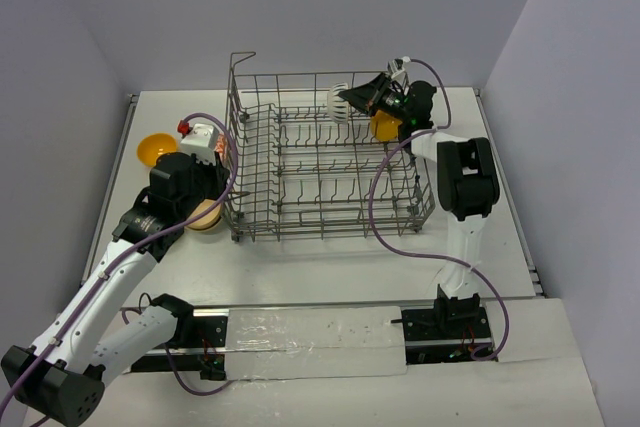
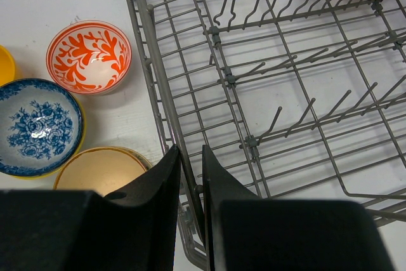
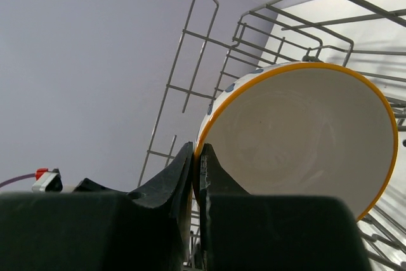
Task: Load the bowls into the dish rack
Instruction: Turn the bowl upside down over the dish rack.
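The grey wire dish rack (image 1: 330, 231) fills the middle of the table. My left gripper (image 2: 190, 158) is shut on the rack's left rim wire (image 2: 147, 49); in the top view this gripper (image 1: 226, 185) sits at the rack's front left side. Beside it on the table lie a red-and-white bowl (image 2: 89, 56), a blue-patterned bowl (image 2: 37, 126), a tan bowl (image 2: 100, 171) and an orange-yellow bowl (image 1: 155, 150). My right gripper (image 3: 198, 154) is shut on the rim of a white bowl with an orange edge (image 3: 304, 138), held on edge over the middle of the rack's far side. Another orange-yellow bowl (image 1: 383, 128) stands inside the rack at its far right.
The rack's raised handle (image 1: 241, 59) stands at its far left corner. Grey walls close in the table at the back and both sides. Purple cables (image 1: 378, 209) hang from both arms, the right one across the rack's right front corner.
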You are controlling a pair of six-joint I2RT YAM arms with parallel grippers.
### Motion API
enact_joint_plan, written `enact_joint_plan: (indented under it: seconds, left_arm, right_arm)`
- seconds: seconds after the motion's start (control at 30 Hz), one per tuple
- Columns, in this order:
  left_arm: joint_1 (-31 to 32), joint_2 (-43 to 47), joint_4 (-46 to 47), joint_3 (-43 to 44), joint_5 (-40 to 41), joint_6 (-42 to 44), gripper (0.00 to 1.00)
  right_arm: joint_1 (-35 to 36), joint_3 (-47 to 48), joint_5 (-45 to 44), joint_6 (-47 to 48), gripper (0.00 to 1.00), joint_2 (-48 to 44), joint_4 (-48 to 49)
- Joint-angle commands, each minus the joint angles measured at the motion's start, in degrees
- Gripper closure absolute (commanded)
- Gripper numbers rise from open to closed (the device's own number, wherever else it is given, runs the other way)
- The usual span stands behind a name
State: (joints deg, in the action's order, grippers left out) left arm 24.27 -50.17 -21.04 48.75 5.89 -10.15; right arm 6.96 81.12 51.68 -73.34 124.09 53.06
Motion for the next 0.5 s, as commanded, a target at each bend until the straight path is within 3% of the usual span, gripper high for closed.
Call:
enact_joint_plan:
  seconds: [0.0,0.33,0.47]
  left_arm:
    - [1.5,0.7,-0.4,-0.8,-3.4,1.5,1.0]
    - [1.8,0.5,-0.5,-0.9,-3.0,1.5,1.0]
    - [1.9,0.3,-0.5,-0.8,-3.1,1.5,1.0]
  right_arm:
    - [-0.1,-3.6,4.0,4.2,0.96,0.6,-13.8]
    - [-0.3,-4.4,3.1,6.8,0.63,0.1,-17.7]
    - [-0.4,-4.8,2.6,7.7,0.56,-0.6,-18.7]
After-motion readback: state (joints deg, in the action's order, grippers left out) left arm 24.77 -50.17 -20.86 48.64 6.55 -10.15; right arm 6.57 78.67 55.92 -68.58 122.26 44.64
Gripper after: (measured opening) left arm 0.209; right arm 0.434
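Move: At the far part of the rack the right hand already pinches the upper rim of the blue-patterned bowl. The bowl stands on edge, hollow side facing right, its middle about 5 cm below the hand, 2 cm to the left and level with it fore and aft. The orange bowl sits some 5 cm back, 10 cm right and 8 cm lower. From the left hand the patterned bowl is roughly 19 cm ahead, 25 cm right and 3 cm lower. Letting go of the patterned bowl's rim, the right hand spreads its fingers from nearly shut to a bit under half open. It sinks about 2.5 cm and draws back towards the base by nearly 2 cm, mostly once the fingers are parting, with only a slight turn of the wrist, so that the fingertips end near the bowl's nearer edge. ##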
